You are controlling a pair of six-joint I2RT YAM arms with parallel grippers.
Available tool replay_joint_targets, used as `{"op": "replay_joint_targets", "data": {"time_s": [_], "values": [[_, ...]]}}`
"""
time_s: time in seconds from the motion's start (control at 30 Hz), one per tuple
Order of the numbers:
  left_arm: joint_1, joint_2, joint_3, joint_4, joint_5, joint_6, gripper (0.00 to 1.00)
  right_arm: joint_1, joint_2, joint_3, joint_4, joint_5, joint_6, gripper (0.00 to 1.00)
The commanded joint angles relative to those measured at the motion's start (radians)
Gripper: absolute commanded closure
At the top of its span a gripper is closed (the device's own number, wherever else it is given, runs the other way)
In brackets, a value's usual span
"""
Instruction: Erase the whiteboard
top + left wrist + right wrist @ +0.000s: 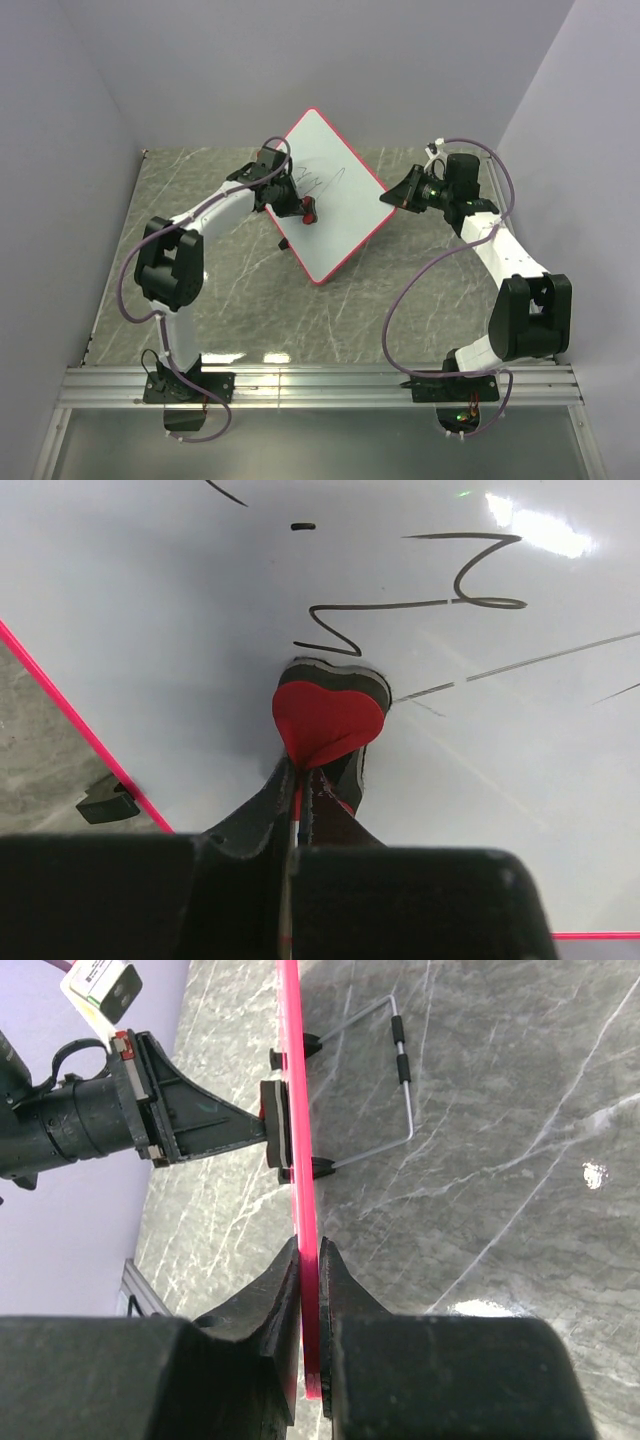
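Observation:
The whiteboard (340,235), white with a thin red rim, stands tilted at the table's middle, one corner pointing away. Black scribbles (320,178) mark its upper part and show as zigzag lines (430,600) in the left wrist view. My left gripper (298,207) is shut on the small red-and-black eraser (330,718), which presses flat against the board (150,610) just below the scribbles. My right gripper (390,197) is shut on the board's right edge; its fingers (285,1280) clamp the red rim (298,1110), seen edge-on. The eraser (272,1130) touches the board's front face.
Grey marble tabletop (240,300) lies all around the board. A bent wire stand (400,1090) juts from the board's back, above the table. Lilac walls close the left, back and right. A metal rail (320,385) runs along the near edge by the arm bases.

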Motion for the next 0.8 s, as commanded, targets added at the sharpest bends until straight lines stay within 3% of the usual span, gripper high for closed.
{"op": "replay_joint_targets", "data": {"time_s": [0.0, 0.23, 0.33, 0.57, 0.77], "values": [[-0.039, 0.055, -0.007, -0.094, -0.052, 0.023, 1.0, 0.005, 0.01, 0.005, -0.054, 0.044, 0.018, 1.0], [-0.175, 0.123, 0.378, -0.23, -0.004, 0.04, 1.0, 0.005, 0.02, 0.014, -0.053, 0.041, 0.027, 1.0], [-0.22, 0.157, 0.47, -0.232, 0.047, 0.018, 1.0, 0.007, 0.018, 0.016, -0.057, 0.041, 0.027, 1.0], [-0.176, 0.205, 0.48, -0.214, 0.025, 0.033, 1.0, 0.008, -0.005, -0.005, -0.06, 0.043, 0.026, 1.0], [-0.009, 0.236, 0.336, -0.177, -0.022, 0.11, 1.0, 0.008, -0.031, -0.025, -0.069, 0.05, 0.021, 1.0]]}}
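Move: My left hand holds the eraser against the whiteboard. The remaining long pen line is centred about 6 cm to its right, 3 cm ahead and 5 cm higher up the sloping board; the scribble is about 5 cm straight ahead and 2 cm up. A black clip on the board's edge is 4 cm back, 5 cm left, 5 cm lower. From my right hand, pinching the raised corner, the long line lies about 9 cm ahead, 12 cm left, 5 cm lower. Keeping the eraser pinched and its face on the whiteboard, I sweep my left hand right and up the slope towards the held corner, about 11 cm across and 8 cm up, drifting slightly back and turning some 10 degrees clockwise. Then I reverse, coming about 3 cm left and 3 cm forward. My right hand stays put, still pinching the corner. ##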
